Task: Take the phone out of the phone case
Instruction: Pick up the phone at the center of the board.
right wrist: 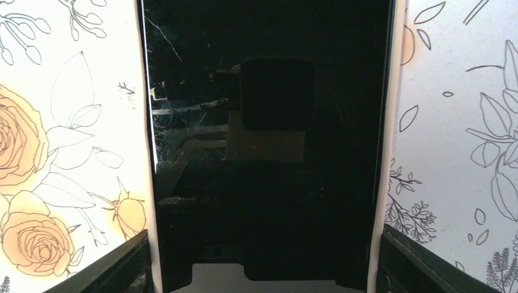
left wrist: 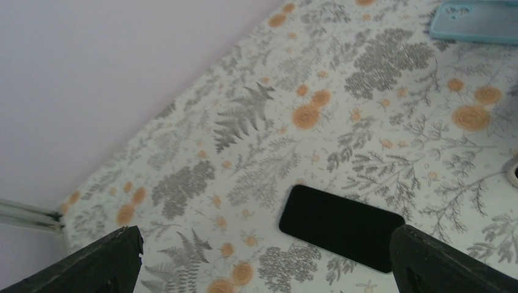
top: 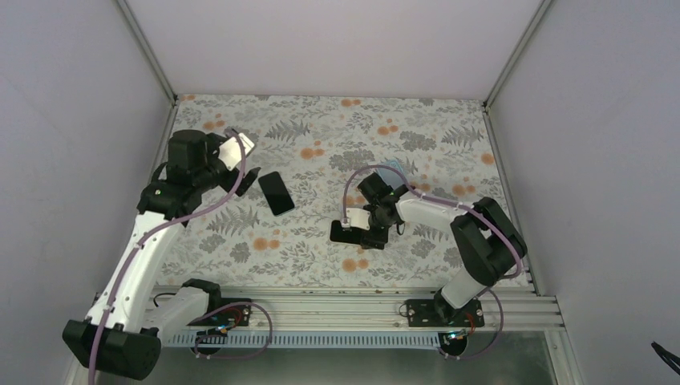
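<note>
A black phone in a white-rimmed case (right wrist: 269, 152) lies flat on the floral table; in the top view it (top: 343, 233) is at centre. My right gripper (right wrist: 264, 250) is down over it, one finger against each long white edge, shut on it; it also shows in the top view (top: 373, 227). My left gripper (left wrist: 266, 241) is open and empty, hovering above a bare black phone (left wrist: 342, 227) that lies at the left (top: 277, 192). The left gripper shows in the top view (top: 244, 175) just left of that phone.
A light blue case (left wrist: 476, 21) (top: 394, 168) lies flat beyond the right arm. White walls enclose the table on three sides. A metal rail (top: 337, 305) carrying the arm bases runs along the near edge.
</note>
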Motion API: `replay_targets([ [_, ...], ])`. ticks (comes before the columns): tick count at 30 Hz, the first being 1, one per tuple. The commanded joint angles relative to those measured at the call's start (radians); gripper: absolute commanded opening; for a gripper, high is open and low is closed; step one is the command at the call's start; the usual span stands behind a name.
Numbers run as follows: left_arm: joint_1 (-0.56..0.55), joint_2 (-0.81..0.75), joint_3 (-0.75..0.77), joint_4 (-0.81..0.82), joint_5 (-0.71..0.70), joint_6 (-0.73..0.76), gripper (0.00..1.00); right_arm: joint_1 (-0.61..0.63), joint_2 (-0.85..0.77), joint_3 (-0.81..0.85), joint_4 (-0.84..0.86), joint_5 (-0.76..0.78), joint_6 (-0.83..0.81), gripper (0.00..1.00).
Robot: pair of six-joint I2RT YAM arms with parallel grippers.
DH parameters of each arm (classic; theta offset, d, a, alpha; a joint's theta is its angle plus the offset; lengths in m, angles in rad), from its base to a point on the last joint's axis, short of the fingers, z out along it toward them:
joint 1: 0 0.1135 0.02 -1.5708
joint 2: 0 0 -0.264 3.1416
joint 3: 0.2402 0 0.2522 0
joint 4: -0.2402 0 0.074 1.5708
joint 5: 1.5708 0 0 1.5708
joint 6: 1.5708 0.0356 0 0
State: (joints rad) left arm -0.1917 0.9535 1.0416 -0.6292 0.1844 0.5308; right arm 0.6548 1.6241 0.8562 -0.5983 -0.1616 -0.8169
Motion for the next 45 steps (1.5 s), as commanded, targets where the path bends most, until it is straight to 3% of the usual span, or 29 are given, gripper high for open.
replay_targets([
  [1,0.006,0.077,0.028,-0.084,0.084,-0.001,1.00,0.011,-0.005,-0.036,0.086,0.088,0.018,0.62],
  [10,0.005,0.394,0.223,-0.326,0.392,-0.025,1.00,0.067,-0.215,0.022,0.189,0.135,0.087,0.57],
  [17,0.002,0.594,0.403,-0.511,0.662,0.002,1.00,0.112,-0.227,0.070,0.319,0.244,0.106,0.55],
  [21,-0.004,0.668,0.442,-0.510,0.667,-0.034,1.00,0.135,-0.222,0.088,0.399,0.290,0.110,0.46],
  [34,-0.036,0.841,0.497,-0.507,0.718,-0.098,0.97,0.196,-0.142,0.198,0.451,0.322,0.095,0.49],
  [41,-0.048,0.896,0.549,-0.575,0.806,-0.044,0.85,0.229,-0.070,0.257,0.476,0.358,0.082,0.49],
  [45,-0.048,0.903,0.547,-0.595,0.834,-0.021,0.70,0.233,-0.033,0.283,0.489,0.376,0.084,0.49],
])
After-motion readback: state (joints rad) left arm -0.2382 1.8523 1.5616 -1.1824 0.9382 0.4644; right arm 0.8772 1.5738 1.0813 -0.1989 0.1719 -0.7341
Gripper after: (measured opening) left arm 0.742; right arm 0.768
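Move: Between the right fingers, already gripped across its width near its right end, the phone lies on the board, its middle about 5 cm to the left of that hand. The bare phone lies some 29 cm left and 13 cm farther out, the blue case 8 cm right and 17 cm ahead. From the open left hand, the gripped phone is about 30 cm right, 10 cm back and 27 cm below; the bare phone is 6 cm right, 3 cm ahead and 28 cm below. Lifting the phone in an unchanged grip, the right hand rises about 15 cm while going left and forward towards the left hand, its fingers tipping forward by some 40 degrees. The left hand comes right and down to meet it, swinging its fingers from forward to rightward and down, and near the end begins closing around the phone's free end; contact there can't be seen. ##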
